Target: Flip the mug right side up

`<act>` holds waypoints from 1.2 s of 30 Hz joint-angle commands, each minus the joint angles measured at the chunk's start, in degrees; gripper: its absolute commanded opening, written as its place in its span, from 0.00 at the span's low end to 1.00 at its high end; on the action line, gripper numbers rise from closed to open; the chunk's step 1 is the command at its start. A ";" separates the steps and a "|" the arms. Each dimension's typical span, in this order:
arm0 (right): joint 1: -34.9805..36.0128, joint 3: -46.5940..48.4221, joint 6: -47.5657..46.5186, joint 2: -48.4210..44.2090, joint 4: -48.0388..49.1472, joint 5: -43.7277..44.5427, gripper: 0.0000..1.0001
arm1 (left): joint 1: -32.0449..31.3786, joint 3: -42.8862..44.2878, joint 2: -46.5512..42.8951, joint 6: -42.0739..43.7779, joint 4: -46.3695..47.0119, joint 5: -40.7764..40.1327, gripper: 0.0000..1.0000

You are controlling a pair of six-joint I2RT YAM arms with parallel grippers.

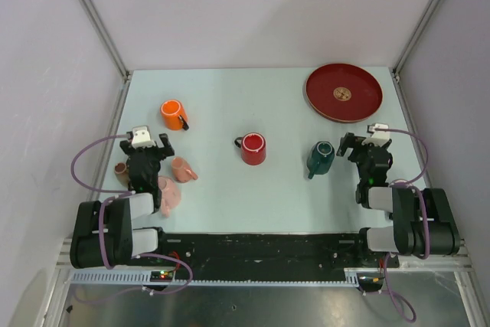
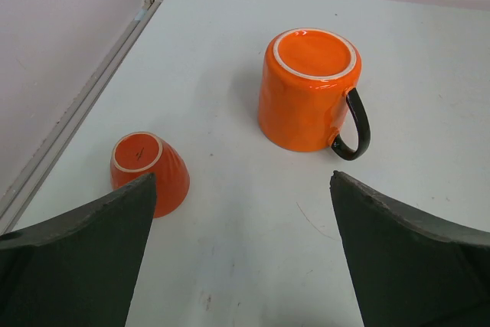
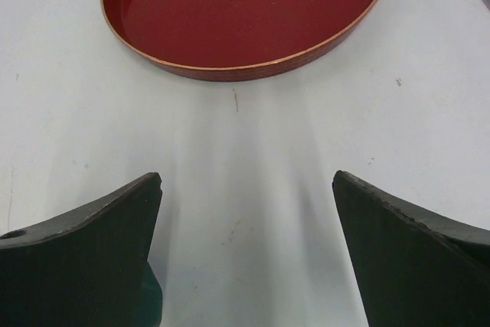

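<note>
An orange mug (image 1: 173,115) with a black handle stands upside down at the far left of the table, base up. In the left wrist view the mug (image 2: 308,91) is ahead and slightly right of my fingers, its handle pointing right. My left gripper (image 1: 149,146) is open and empty, a short way nearer than the mug, not touching it; the wrist view shows the left gripper (image 2: 242,178) over bare table. My right gripper (image 1: 357,143) is open and empty at the right, and in its own view the right gripper (image 3: 246,178) faces a red tray (image 3: 245,13).
A small orange cup (image 2: 149,170) sits upside down by my left finger. A red mug (image 1: 253,148) stands mid-table and a dark green mug (image 1: 320,157) beside my right gripper. Small pinkish cups (image 1: 184,168) lie by the left arm. The red tray (image 1: 344,92) is at the far right.
</note>
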 commanded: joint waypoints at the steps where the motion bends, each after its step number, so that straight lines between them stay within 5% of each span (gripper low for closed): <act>1: -0.61 2.64 2.44 -3.51 -4.24 5.93 1.00 | 0.10 0.21 -0.11 -0.36 3.03 -0.28 0.98; 11: 3.86 24.99 12.72 -17.67 -53.35 17.54 0.94 | 0.01 1.78 -1.67 -0.68 -0.58 -0.99 0.98; 14: 11.37 32.25 17.63 -17.55 -69.08 26.95 0.92 | 0.61 13.41 -3.91 -0.83 -22.21 -0.94 0.98; 19: 27.45 36.57 34.93 -18.10 -89.21 41.15 0.91 | 0.83 33.17 -5.66 5.09 -53.48 11.81 0.98; 25: 41.29 36.28 49.83 -10.81 -94.92 43.58 0.86 | 0.90 48.07 -6.12 3.83 -76.95 17.20 0.98; 29: 45.33 35.83 57.08 -4.10 -96.97 46.03 0.82 | 0.69 53.75 -5.91 1.37 -83.10 17.31 0.98; 36: 44.38 35.33 55.57 5.85 -87.73 45.88 0.71 | -0.28 57.35 -5.22 -2.67 -85.44 18.76 0.98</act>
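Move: For the right hand, the upside-down green mug stands about 11 cm to its left, 3 cm back and some 6 cm below. From that same hand, the red tray lies straight ahead, its middle roughly 25 cm out, and the red mug is about 33 cm to the left and nearly level with it. The green mug is some 54 cm to the left hand's right, about 2 cm back and 8 cm lower. Up first by about 13 cm, then in an arc left, back and down, the right hand swings round to the near, handle side of the green mug. Its fingertips tip down some 30 degrees and turn a little clockwise while the open fingers narrow by about a quarter, not yet touching the mug. The left hand rises about 15 cm, drifts right and tips downward, staying open. ##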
